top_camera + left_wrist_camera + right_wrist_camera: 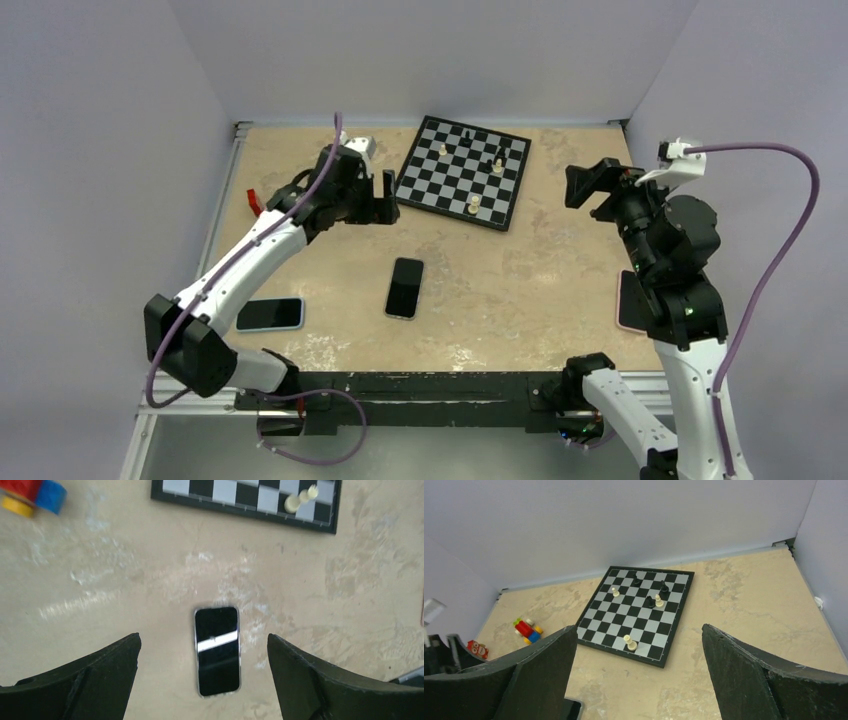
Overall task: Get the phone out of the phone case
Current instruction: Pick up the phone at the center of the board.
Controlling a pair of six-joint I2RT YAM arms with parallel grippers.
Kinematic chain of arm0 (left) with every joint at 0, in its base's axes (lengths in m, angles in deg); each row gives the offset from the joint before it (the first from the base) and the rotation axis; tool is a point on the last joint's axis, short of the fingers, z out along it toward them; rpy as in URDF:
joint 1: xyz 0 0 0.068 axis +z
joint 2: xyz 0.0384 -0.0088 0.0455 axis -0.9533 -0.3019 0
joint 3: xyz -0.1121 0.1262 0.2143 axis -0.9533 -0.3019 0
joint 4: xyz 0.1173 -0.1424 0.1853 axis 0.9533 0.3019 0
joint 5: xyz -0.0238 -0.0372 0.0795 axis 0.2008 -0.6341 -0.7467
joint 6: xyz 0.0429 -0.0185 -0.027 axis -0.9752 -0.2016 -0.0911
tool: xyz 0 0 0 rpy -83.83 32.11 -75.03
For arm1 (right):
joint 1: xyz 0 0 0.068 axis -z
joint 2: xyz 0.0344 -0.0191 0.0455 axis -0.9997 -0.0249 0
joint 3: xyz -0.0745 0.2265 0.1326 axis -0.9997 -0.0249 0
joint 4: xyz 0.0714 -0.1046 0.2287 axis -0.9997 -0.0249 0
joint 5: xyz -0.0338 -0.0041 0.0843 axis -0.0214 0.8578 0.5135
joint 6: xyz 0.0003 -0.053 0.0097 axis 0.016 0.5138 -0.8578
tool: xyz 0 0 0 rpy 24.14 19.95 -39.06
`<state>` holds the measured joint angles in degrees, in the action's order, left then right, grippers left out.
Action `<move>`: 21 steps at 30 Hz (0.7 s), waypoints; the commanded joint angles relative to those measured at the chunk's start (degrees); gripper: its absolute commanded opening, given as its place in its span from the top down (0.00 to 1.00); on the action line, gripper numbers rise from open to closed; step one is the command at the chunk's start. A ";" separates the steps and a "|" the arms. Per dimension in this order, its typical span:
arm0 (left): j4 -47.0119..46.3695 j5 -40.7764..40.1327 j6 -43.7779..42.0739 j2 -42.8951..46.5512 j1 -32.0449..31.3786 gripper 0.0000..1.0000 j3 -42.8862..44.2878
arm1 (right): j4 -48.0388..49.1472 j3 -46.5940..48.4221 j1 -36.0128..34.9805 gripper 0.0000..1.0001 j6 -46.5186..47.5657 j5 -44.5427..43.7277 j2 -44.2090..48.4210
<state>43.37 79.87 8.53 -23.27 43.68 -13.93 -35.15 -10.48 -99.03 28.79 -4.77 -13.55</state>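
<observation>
A phone (405,287) with a black screen lies flat near the table's middle, face up. In the left wrist view a thin, pale clear rim runs round the phone (216,651), which reads as the phone case. My left gripper (383,200) hangs high above the table, behind and left of the phone. It is open (203,637) and empty, and the phone shows between its fingers far below. My right gripper (583,186) is raised at the right, open (639,627) and empty, facing the chessboard. A dark phone corner (571,707) peeks past its left finger.
A chessboard (463,170) with several pieces lies at the back centre. A second phone (270,314) lies near the front left edge. A pink flat thing (626,300) is half hidden by the right arm. Coloured toy blocks (527,630) sit at the back left. Walls enclose three sides.
</observation>
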 commanded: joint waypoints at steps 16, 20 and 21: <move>11.49 3.22 8.36 -22.98 -11.32 0.00 1.97 | 4.87 -6.80 -0.21 0.01 -1.33 4.55 1.24; 12.48 0.05 8.87 -25.91 -12.18 0.00 2.35 | 5.17 -7.71 -0.25 0.01 -1.07 4.49 1.80; 12.21 0.15 8.90 -26.44 -12.31 0.00 2.26 | 5.20 -7.83 -0.24 0.01 -1.02 4.56 1.72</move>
<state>53.95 82.84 16.13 -48.88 32.07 -13.86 -32.59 -17.84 -99.05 27.72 -0.53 -12.44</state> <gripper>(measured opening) 0.997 0.985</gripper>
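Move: The phone in its clear case at the table's middle lies about 9 cm back from the left hand, 6 cm to its right and 22 cm below. All at table height: the chessboard's middle is roughly 25 cm ahead and 21 cm right of that hand, the toy car some 22 cm ahead and 14 cm left, and the blue-edged phone about 16 cm back and 27 cm left. From the right hand, the cased phone is about 35 cm left, 3 cm back and 41 cm below. Down onto the cased phone comes the left hand, touching nothing yet: it sinks about 17 cm while drawing back some 7 cm and drifting right about 5 cm. Its wrist tips the fingers down by some 30 degrees to nearly vertical and rolls its left side up a little; the fingers stay wide open, ending low over the phone. The empty right hand sinks about 4 cm off to the side. ##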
